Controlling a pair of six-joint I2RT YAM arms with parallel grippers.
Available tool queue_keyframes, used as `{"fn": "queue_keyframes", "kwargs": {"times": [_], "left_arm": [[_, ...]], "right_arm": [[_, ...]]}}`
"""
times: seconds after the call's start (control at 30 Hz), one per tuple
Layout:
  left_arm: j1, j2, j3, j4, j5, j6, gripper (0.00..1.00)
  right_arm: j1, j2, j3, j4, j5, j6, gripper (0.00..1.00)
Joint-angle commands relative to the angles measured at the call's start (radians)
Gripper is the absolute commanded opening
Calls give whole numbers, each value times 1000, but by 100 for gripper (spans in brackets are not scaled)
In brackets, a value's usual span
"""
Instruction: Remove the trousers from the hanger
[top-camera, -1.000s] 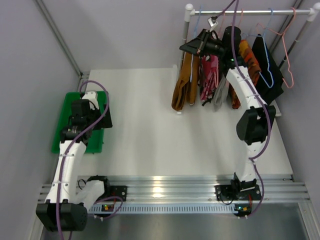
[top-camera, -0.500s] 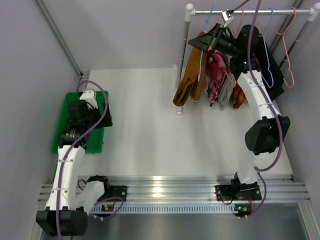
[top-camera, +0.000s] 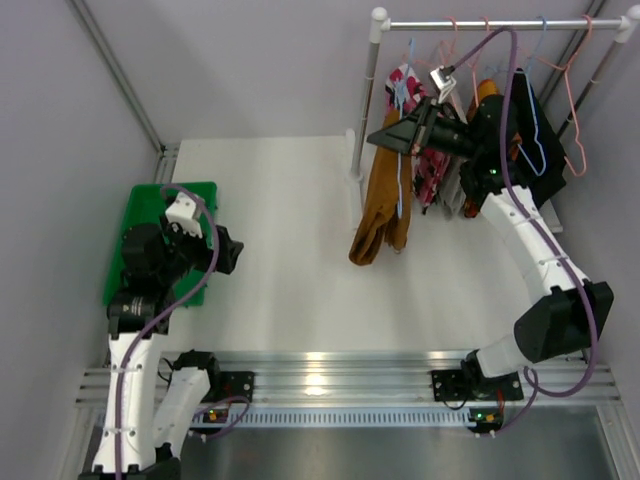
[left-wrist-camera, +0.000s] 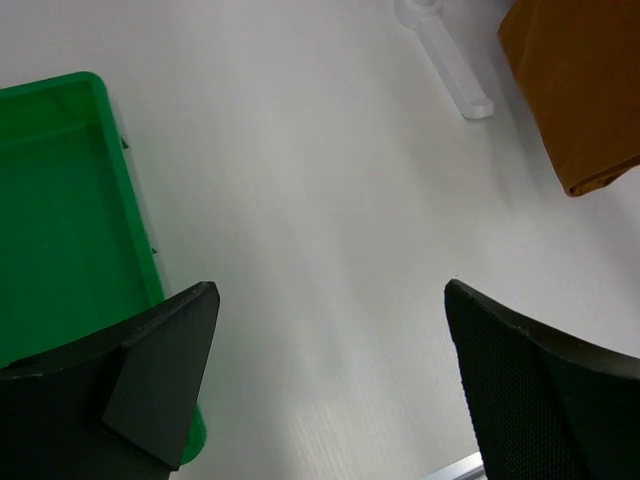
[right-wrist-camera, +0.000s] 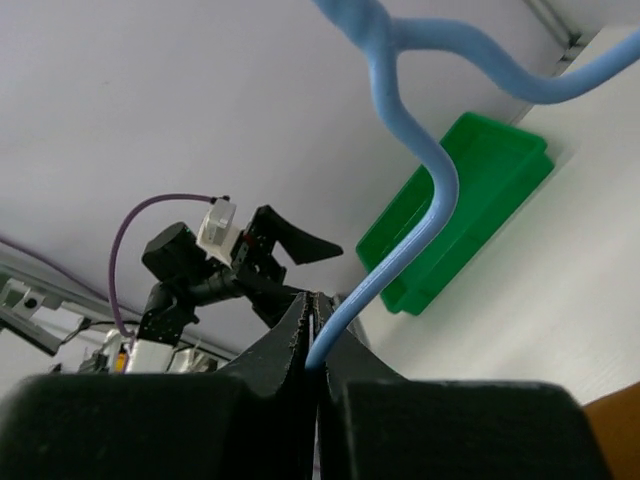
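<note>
The rust-brown trousers (top-camera: 380, 205) hang folded over a blue hanger (top-camera: 400, 180) in front of the rack's left post. My right gripper (top-camera: 402, 135) is shut on that hanger's wire (right-wrist-camera: 420, 230), jaws (right-wrist-camera: 318, 300) pressed together round it. The hanger's hook sits below the rail (top-camera: 480, 22), apart from it. The floral trousers (top-camera: 425, 165) hang on the rack behind the gripper, with a light grey pair (top-camera: 450, 185) partly hidden beside them. My left gripper (top-camera: 228, 250) stands open over the bare table (left-wrist-camera: 330, 300), nothing between its fingers (left-wrist-camera: 170, 340). The brown trousers' lower end (left-wrist-camera: 580, 90) shows at its upper right.
A green tray (top-camera: 125, 225) lies at the table's left edge, just left of my left gripper (left-wrist-camera: 60, 220). An orange-patterned garment (top-camera: 487, 100), a black garment (top-camera: 535, 130) and pink hangers (top-camera: 575, 100) stay on the rail. The rack's white foot (left-wrist-camera: 445, 60) rests on the table.
My right gripper lifted the blue hanger with the brown trousers, then drew it toward me off the rail. My left arm rose from the tray and swung right over the table.
</note>
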Motion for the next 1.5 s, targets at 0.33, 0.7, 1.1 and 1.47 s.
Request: {"fn": "queue_keyframes", "kwargs": {"times": [0.33, 0.7, 1.1, 1.47], "left_arm": [[2, -164, -81, 77, 209, 53, 99], [2, -151, 20, 114, 288, -100, 99], [4, -192, -20, 188, 193, 32, 99], [-15, -42, -95, 415, 84, 46, 99]], "right_arm": [[315, -183, 71, -296, 277, -353, 0], [529, 30, 425, -400, 556, -306, 0], [578, 314, 798, -383, 759, -200, 0], [602, 485, 983, -328, 958, -149, 0]]}}
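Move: About 31 cm to the right of the open left gripper and 11 cm farther out, the brown trousers hang with their middle roughly level with it. The right hand holds their blue hanger, the trousers' middle about 17 cm below and 2 cm back, the left gripper some 30 cm left, 11 cm back and 17 cm lower. From the right hand, the pink garment hangs roughly 9 cm ahead and 8 cm right; the green bin sits 21 cm left of the left gripper and 10 cm ahead of that gripper. Carrying the trousers on the blue hanger, the right hand swings left about 20 cm towards the left gripper, first drawing back some 10 cm, then coming forward again past its starting line; it turns clockwise nearly 20 degrees, still pinching the hanger. The left hand, wide open and empty, draws back about 5 cm and rises, then comes forward again, fingers tipping up. ##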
